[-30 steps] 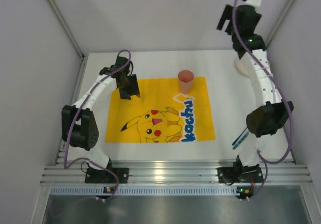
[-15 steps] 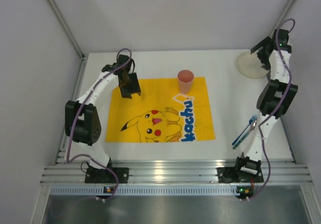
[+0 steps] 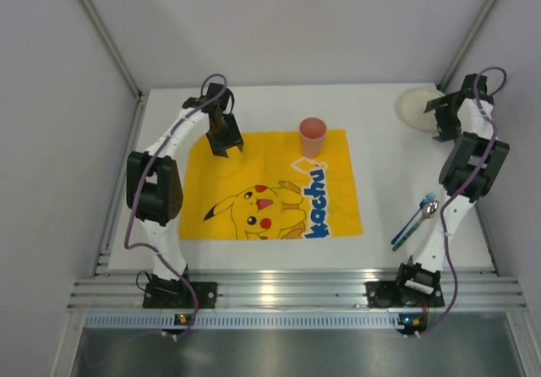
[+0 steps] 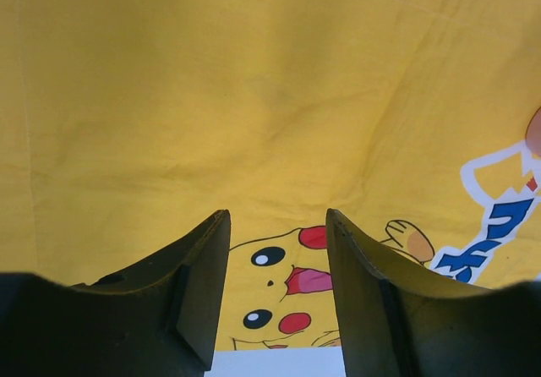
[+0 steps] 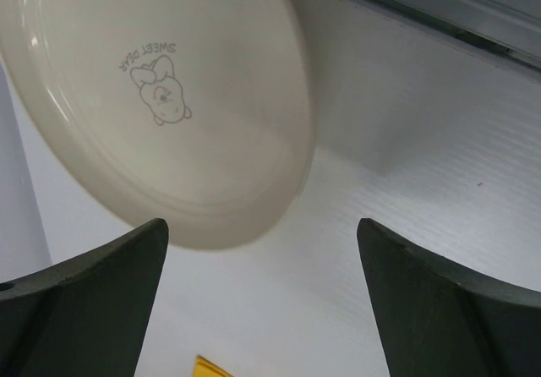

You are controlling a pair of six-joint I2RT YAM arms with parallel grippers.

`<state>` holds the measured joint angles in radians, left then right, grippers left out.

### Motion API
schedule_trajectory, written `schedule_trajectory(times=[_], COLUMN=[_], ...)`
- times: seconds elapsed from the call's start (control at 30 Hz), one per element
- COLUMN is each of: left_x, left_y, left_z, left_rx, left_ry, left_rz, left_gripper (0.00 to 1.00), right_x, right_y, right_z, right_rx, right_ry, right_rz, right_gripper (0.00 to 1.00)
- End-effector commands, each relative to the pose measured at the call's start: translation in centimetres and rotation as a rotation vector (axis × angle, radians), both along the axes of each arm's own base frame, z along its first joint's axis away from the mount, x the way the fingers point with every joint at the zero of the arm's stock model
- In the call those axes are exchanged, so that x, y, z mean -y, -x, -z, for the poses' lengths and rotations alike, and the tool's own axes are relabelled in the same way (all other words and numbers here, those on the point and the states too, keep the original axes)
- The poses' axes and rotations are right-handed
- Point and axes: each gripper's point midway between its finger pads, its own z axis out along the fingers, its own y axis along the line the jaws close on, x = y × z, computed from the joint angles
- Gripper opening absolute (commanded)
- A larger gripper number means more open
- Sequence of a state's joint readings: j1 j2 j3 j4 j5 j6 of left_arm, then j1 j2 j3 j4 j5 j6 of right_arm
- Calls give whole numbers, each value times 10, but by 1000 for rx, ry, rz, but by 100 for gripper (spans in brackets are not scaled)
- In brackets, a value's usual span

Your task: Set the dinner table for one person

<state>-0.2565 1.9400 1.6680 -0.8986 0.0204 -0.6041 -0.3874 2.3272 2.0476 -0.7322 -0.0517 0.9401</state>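
Note:
The white dinner table (image 3: 380, 166) carries a yellow Pikachu placemat (image 3: 270, 187) with a pink cup (image 3: 313, 137) upright on its far edge. A cream plate (image 3: 418, 106) lies at the back right corner. My right gripper (image 3: 441, 120) hovers just right of it, wide open and empty. In the right wrist view the plate (image 5: 152, 98) lies beyond the gripper (image 5: 262, 301), nearer its left finger. My left gripper (image 3: 226, 144) is open and empty over the placemat's back left part. Its wrist view shows the gripper (image 4: 275, 292) above the print (image 4: 254, 98).
A blue-handled spoon (image 3: 412, 222) lies on the table at the right, beside the right arm's lower links. Grey walls and metal frame rails close in the table at the back and sides. The yellow mat's corner (image 5: 207, 367) shows low in the right wrist view.
My right arm has swung from high at the back down to the plate at the back right corner. My left gripper has shifted a little toward the back and right over the placemat.

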Motion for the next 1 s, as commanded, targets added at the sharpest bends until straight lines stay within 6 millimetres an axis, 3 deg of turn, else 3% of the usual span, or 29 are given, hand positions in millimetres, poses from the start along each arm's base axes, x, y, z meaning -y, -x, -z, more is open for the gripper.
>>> schedule_trajectory(times=[0.0,0.23,0.43,0.53,0.57,0.77,0.83,0.87,0.9,0.97], left_x=[3,11,18,20,22,22,21,20,21,22], left_y=[-15,-31,-29,-22,-18,-3,0,3,4,7], left_z=[-5,-3,-3,-2,-2,-8,-12,-10,-14,-19], left_rx=[7,-19,-49,-75,-87,-113,-107,-114,-107,-92], left_ry=[13,30,68,55,52,59,62,60,65,72], left_rz=[-33,-53,-115,-144,-148,-222,-237,-240,-242,-242], left_gripper=[54,54,54,54,54,54,54,54,54,54], right_x=[3,7,16,21,22,25,24,22,20,17], right_y=[-6,-28,-34,-39,-40,-53,-58,-59,-61,-65], right_z=[-21,-3,1,6,11,12,18,23,24,20], right_rx=[52,75,89,90,85,113,115,112,120,135], right_ry=[-8,-19,10,20,19,27,30,25,20,29], right_rz=[26,31,56,54,53,15,-2,-9,-15,-32], right_gripper=[94,90,78,67,57,34,21,6,0,0])
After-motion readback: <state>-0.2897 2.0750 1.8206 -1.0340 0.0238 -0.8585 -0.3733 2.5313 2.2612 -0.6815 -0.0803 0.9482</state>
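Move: Ahead of the open right hand, its middle about 6 cm farther out and 3 cm to the left, lies the plate, some 4 cm below the hand point, with its near right rim close to the fingers. The cutlery lies about 28 cm back and 11 cm left of this hand; the cup stands roughly 36 cm left and 7 cm back. From the left hand, the plate is about 58 cm right, 14 cm ahead and 8 cm lower. Easing forward about 5 cm and sinking some 3 cm to the plate's near right rim, the right hand shuts its wide-open fingers almost fully and pinches the rim, its wrist nearly unturned. Over the yellow mat the left hand, still half open, goes out about 3 cm and draws back, drifting some 2.5 cm right and turning slightly counter-clockwise. ##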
